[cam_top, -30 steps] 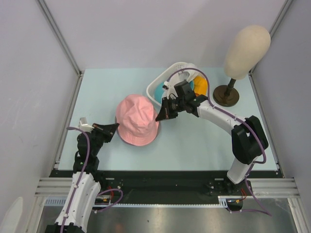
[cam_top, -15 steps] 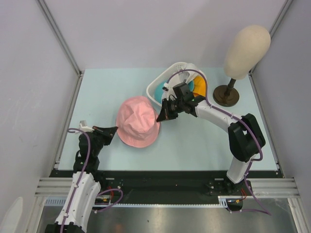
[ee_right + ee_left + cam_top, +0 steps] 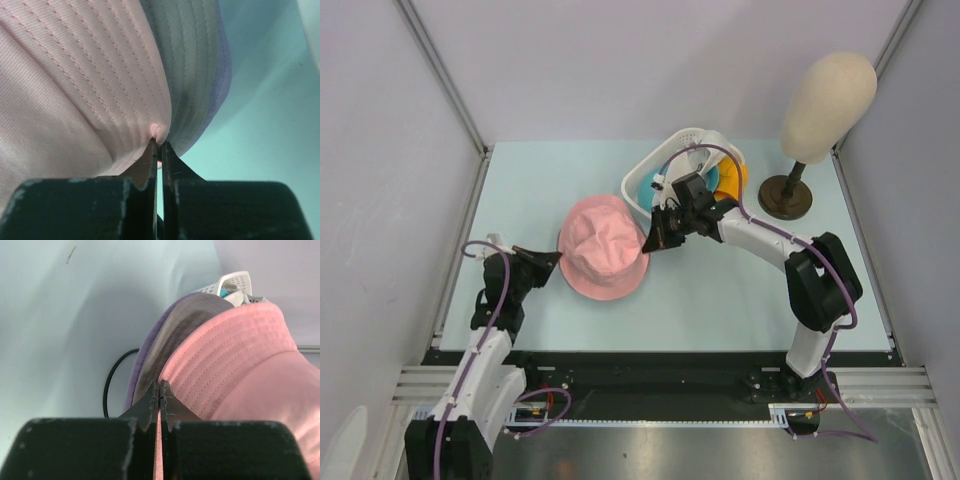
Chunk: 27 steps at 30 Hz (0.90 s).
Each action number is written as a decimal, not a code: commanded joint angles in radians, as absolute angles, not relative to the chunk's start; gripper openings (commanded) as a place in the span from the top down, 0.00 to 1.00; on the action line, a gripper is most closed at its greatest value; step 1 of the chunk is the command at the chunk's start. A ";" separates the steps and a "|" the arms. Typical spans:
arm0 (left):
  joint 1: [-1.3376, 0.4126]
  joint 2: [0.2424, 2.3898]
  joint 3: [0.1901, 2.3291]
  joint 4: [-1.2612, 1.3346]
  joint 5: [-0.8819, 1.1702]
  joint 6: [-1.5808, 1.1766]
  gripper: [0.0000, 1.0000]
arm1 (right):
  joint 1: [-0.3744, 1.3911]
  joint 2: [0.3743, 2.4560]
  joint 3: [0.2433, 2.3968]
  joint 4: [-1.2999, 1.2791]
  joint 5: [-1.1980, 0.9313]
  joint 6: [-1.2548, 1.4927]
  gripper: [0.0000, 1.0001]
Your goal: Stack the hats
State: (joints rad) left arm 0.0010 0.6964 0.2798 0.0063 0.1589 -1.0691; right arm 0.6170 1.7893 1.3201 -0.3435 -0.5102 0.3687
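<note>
A pink hat (image 3: 603,247) lies crown up in the middle of the table, on top of a lavender hat (image 3: 141,356) whose brim peeks out beneath it. My left gripper (image 3: 558,258) is shut on the pink brim at its left edge, and the left wrist view shows fabric pinched between the jaws (image 3: 160,390). On the opposite side, my right gripper (image 3: 650,243) is shut on a small fold of the pink brim (image 3: 159,132). A teal hat (image 3: 648,186) and an orange hat (image 3: 733,177) sit in the white basket (image 3: 665,155) behind.
A beige mannequin head (image 3: 828,105) on a dark round stand (image 3: 785,196) rises at the back right. The basket stands just behind my right wrist. Grey walls with metal rails enclose the table on the left, right and far sides.
Both grippers have kept their pinch on the pink brim. The left gripper has sunk and shifted slightly away from me, the right has edged toward the basket, and the hat has moved a little with them.
</note>
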 commanded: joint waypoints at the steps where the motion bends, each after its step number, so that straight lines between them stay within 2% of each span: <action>1: 0.041 0.800 0.388 0.026 0.087 -0.973 1.00 | 0.638 1.801 1.319 -0.431 -0.434 0.302 1.00; 3: 0.051 0.836 0.417 0.035 0.090 -0.948 1.00 | 0.638 1.781 1.319 -0.423 -0.445 0.299 1.00; 5: 0.070 0.908 0.457 0.047 0.101 -0.927 1.00 | 0.637 1.750 1.325 -0.425 -0.454 0.288 0.96; 6: 0.075 0.937 0.469 0.061 0.107 -0.904 1.00 | 0.631 1.740 1.328 -0.436 -0.456 0.284 0.86; 8: 0.081 1.015 0.515 0.078 0.141 -0.873 1.00 | 0.621 1.704 1.338 -0.451 -0.459 0.275 0.74; 9: 0.083 1.041 0.532 0.084 0.153 -0.835 1.00 | 0.605 1.692 1.339 -0.471 -0.459 0.267 0.65; 12: 0.081 1.129 0.609 0.080 0.193 -0.761 1.00 | 0.577 1.637 1.351 -0.483 -0.475 0.261 0.52; 19: 0.081 1.269 0.736 0.104 0.301 -0.660 1.00 | 0.526 1.626 1.443 -0.382 -0.589 0.304 0.44; 22: 0.081 1.298 0.761 0.118 0.331 -0.655 1.00 | 0.515 1.681 1.482 -0.287 -0.690 0.331 0.41; 23: 0.083 1.299 0.764 0.118 0.334 -0.657 1.00 | 0.517 1.703 1.492 -0.255 -0.715 0.343 0.35; 24: 0.083 1.301 0.767 0.120 0.333 -0.657 1.00 | 0.518 1.735 1.502 -0.241 -0.756 0.345 0.33; 27: 0.081 1.299 0.772 0.118 0.336 -0.655 1.00 | 0.529 1.787 1.543 -0.219 -0.790 0.338 0.31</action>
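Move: The pink hat has its brim in both hands: its middle lies roughly 14 cm to the right of and 2 cm ahead of the left hand, and about 12 cm to the left of and 1 cm ahead of the right hand, some 3 cm above both. The grey and purple hats sit directly under the pink one, with the grey hat's middle about level in height with the fingers. The basket stands roughly 22 cm ahead of the right hand and 12 cm to its right, some 7 cm lower. The pink hat's left brim edge stays pinched in the shut left fingers, which carry it forward about 10 cm, rolling left side up and turning some 10 degrees clockwise. The right hand opens and comes free of the right brim edge, easing rightward a few centimetres, then climbs about 11 cm, swinging forward and back leftward, above the brim. ##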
